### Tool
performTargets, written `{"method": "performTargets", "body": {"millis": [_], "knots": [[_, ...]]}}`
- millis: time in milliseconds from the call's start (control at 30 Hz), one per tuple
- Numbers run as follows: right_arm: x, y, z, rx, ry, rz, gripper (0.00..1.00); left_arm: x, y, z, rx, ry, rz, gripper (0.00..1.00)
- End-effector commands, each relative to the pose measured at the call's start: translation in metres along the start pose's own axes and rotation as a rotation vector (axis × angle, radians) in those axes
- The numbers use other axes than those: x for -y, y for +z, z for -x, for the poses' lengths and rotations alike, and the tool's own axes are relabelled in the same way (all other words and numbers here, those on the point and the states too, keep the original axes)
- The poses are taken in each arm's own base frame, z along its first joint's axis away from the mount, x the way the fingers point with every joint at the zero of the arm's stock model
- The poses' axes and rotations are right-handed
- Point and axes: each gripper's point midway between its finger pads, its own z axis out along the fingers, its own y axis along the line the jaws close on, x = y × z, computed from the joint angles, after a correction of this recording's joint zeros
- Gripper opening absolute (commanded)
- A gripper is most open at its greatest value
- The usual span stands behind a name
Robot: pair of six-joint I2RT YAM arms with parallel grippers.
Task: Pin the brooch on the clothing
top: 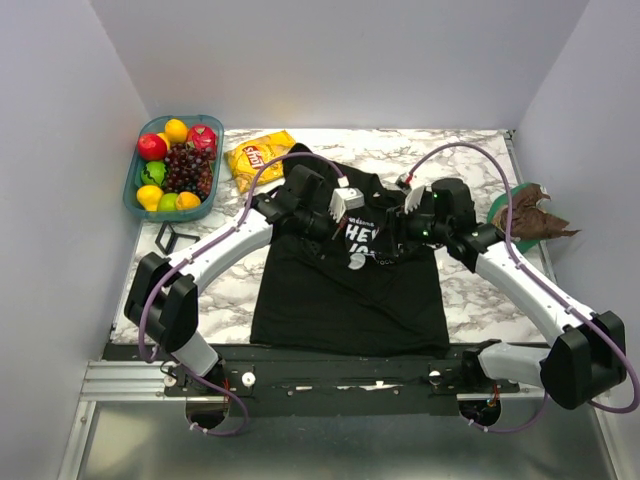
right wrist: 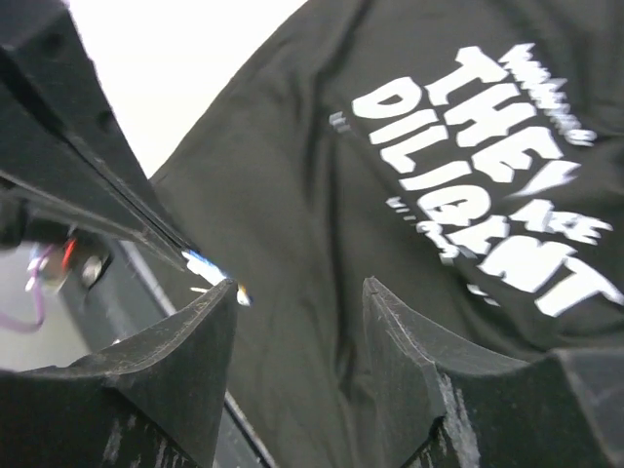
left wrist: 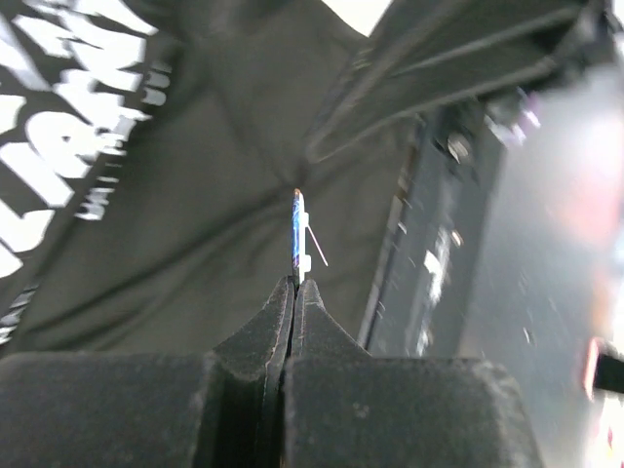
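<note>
The black T-shirt [top: 340, 300] lies flat on the marble table, its white print partly covered by both grippers. My left gripper [left wrist: 294, 283] is shut on the brooch [left wrist: 299, 239], which shows edge-on as a thin disc with its pin wire sticking out, held above the shirt [left wrist: 195, 214]. In the top view the left gripper [top: 362, 235] and the right gripper [top: 395, 245] meet over the print. My right gripper [right wrist: 300, 285] is open and empty above the shirt [right wrist: 322, 195]. The brooch [right wrist: 210, 268] shows just beyond its left finger [right wrist: 195, 341].
A blue tray [top: 135, 190] of fruit stands at the back left, with a yellow chips bag [top: 262, 157] beside it. A green plate [top: 500, 212] with a brown wrapper sits at the right edge. A small black frame [top: 175, 237] lies left of the shirt.
</note>
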Motion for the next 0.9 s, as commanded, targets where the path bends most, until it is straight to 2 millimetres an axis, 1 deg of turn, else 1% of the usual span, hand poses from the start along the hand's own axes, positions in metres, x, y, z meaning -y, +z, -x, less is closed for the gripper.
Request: {"method": "performTargets", "body": {"millis": [0,33,100,133,233,433,533,567,633,667,733,767,867], "knots": [[-0.037,-0.002,-0.007,0.007,-0.105,0.195,0.61,0.033,-0.007,-0.015,-0.067,0.049,-0.219,0.00],[-0.045,-0.003,-0.010,0.000,-0.114,0.236,0.60,0.035,-0.007,-0.017,-0.068,0.061,-0.238,0.00],[-0.053,-0.005,-0.014,-0.009,-0.123,0.278,0.59,0.036,-0.007,-0.020,-0.067,0.060,-0.248,0.00],[-0.061,-0.006,-0.016,-0.016,-0.128,0.318,0.59,0.037,-0.007,-0.021,-0.068,0.061,-0.251,0.00],[-0.070,-0.005,-0.024,-0.033,-0.139,0.350,0.58,0.036,-0.008,-0.025,-0.073,0.054,-0.254,0.00],[-0.073,0.002,-0.038,-0.080,-0.134,0.357,0.52,0.038,-0.008,-0.025,-0.068,0.054,-0.262,0.00],[-0.076,0.003,-0.040,-0.084,-0.138,0.364,0.46,0.038,-0.009,-0.024,-0.061,0.057,-0.264,0.00],[-0.076,0.003,-0.039,-0.081,-0.142,0.364,0.42,0.038,-0.009,-0.025,-0.060,0.058,-0.262,0.00],[-0.077,0.002,-0.039,-0.081,-0.143,0.369,0.39,0.038,-0.009,-0.025,-0.061,0.055,-0.263,0.00],[-0.078,0.002,-0.039,-0.080,-0.143,0.372,0.35,0.039,-0.009,-0.025,-0.060,0.060,-0.263,0.00],[-0.079,0.002,-0.040,-0.084,-0.144,0.379,0.30,0.040,-0.010,-0.024,-0.053,0.065,-0.264,0.00],[-0.079,0.002,-0.041,-0.086,-0.142,0.382,0.23,0.041,-0.011,-0.023,-0.050,0.069,-0.267,0.00],[-0.080,0.003,-0.043,-0.092,-0.140,0.393,0.19,0.045,-0.012,-0.022,-0.039,0.079,-0.284,0.00]]}}
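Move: My left hand still grips the brooch at its shut fingertips, its middle about 2 cm to the right of and 1 cm below that hand, with the pin sticking out open. From my right hand the brooch is about 3 cm back and 5 cm left, roughly level. The white lettering lies some 8 cm ahead of my right hand, 3 cm left and 14 cm below; the shirt's front hem is 19 cm back and 5 cm left, equally low. I carry the brooch some 4 cm back towards myself in my left hand, swinging that wrist a little clockwise and easing to a stop high over the shirt. My right hand comes to meet it, about 7 cm back and 4 cm left, turning roughly 20 degrees counter-clockwise. Its wide-open fingers close most of the way around the brooch's free end without shutting on it yet. ##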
